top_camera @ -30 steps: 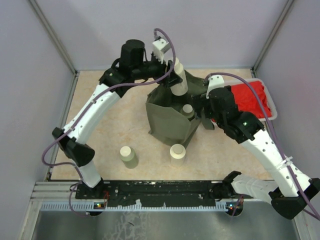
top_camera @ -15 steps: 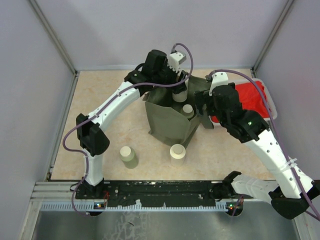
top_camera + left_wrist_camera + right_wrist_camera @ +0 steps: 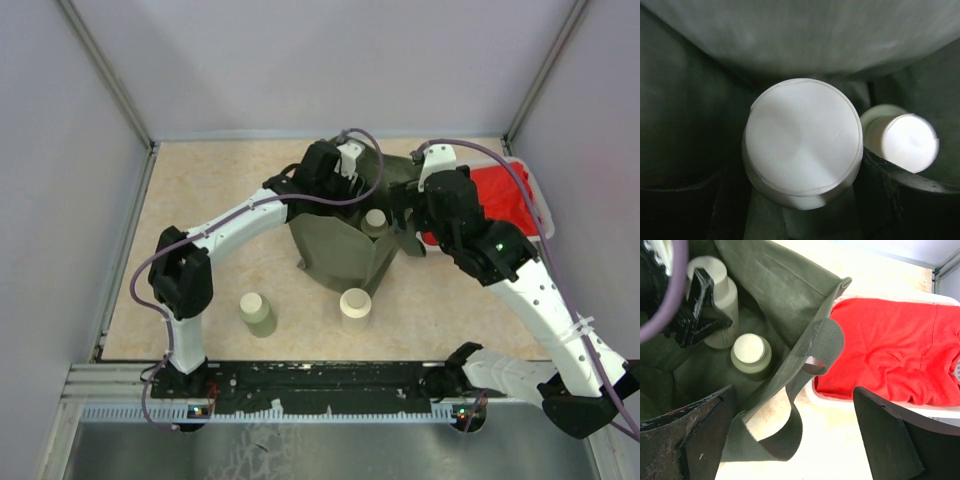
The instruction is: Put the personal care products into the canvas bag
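The olive canvas bag (image 3: 335, 250) stands open mid-table. My left gripper (image 3: 352, 190) reaches down into it, shut on a cream-capped bottle (image 3: 802, 140), which the right wrist view (image 3: 715, 295) shows low inside the bag with a black finger (image 3: 695, 307) across it. A second bottle (image 3: 375, 220) stands inside the bag beside it (image 3: 905, 142) (image 3: 751, 356). Two more bottles stand on the table in front of the bag, one left (image 3: 256, 308) and one right (image 3: 355, 303). My right gripper (image 3: 405, 225) is open, its jaws wide on either side of the bag's right wall and strap handle (image 3: 805, 405).
A white tray with red cloth (image 3: 505, 195) sits right of the bag, close behind my right gripper, and also shows in the right wrist view (image 3: 890, 355). Grey walls enclose the table on three sides. The arm bases line the near edge.
My left arm has swung right and lowered the bottle from above the bag's rim down inside the bag. My right arm has shifted slightly right, and the other bottles have not moved.
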You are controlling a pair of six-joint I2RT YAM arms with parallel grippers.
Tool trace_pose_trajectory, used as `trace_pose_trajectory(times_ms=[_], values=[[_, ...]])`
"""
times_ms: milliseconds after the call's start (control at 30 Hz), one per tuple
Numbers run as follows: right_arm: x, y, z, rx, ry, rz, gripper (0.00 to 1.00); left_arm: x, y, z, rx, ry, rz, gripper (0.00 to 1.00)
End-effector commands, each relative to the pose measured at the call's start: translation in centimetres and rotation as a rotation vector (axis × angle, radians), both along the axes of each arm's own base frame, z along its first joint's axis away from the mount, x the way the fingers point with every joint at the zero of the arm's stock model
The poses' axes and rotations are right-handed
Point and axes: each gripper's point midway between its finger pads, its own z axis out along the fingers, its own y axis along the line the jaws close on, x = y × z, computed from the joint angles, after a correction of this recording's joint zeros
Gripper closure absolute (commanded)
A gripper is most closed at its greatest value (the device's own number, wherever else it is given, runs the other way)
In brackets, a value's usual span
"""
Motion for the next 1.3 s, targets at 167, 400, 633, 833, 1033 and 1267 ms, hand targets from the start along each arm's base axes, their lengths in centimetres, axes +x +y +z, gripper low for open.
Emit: trace_pose_trajectory(times_ms=[167,400,633,833,1033,1267], values=[[0.1,-0.3,1.0,0.002,-0.048,-0.007,0.01,1.3,-0.3,2.0,-0.146,-0.087,0.090,1.00],[0.1,-0.2,0.9,0.002,-0.045,-0.006,0.01,1.7,-1.3,-1.0,-0.135,-0.055,0.070,1.00],[0.0,-0.5,1.1,-0.006,-0.045,-0.010,0.01,1.5,-2.0,-3.5,-0.126,-0.005,0.044,0.71],[0.1,-0.3,1.0,-0.002,-0.044,-0.006,0.01,1.0,-1.8,-4.5,-0.104,0.035,0.047,0.43],[0.1,-0.1,1.0,0.003,-0.043,0.000,0.01,0.6,-1.8,-4.0,-0.093,0.052,0.032,0.08],[0.0,-0.1,0.9,0.005,-0.040,0.002,0.01,-0.4,-2.4,-3.2,-0.098,0.086,-0.030,0.00]])
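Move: The white bottle in the left fingers, already inside the canvas bag, is bound for the bag's floor, about 14 cm below that hand and 2 cm back. The green bottle already in the bag sits some 5 cm back, 5 cm to the right and 10 cm below; the red-cloth basket is level ahead and roughly 27 cm to the right, about 15 cm lower. From the right hand the floor spot lies about 10 cm ahead, 12 cm left and 27 cm below. The white bottle is carried down towards the bag's floor beside the green one by the left hand, which sinks about 5 cm, eases up 1 cm and sinks again, ending nearly 6 cm lower. The fingers then open from their grip to full width, letting go of the bottle, and the hand backs up 1.5 cm, easing slightly right. ##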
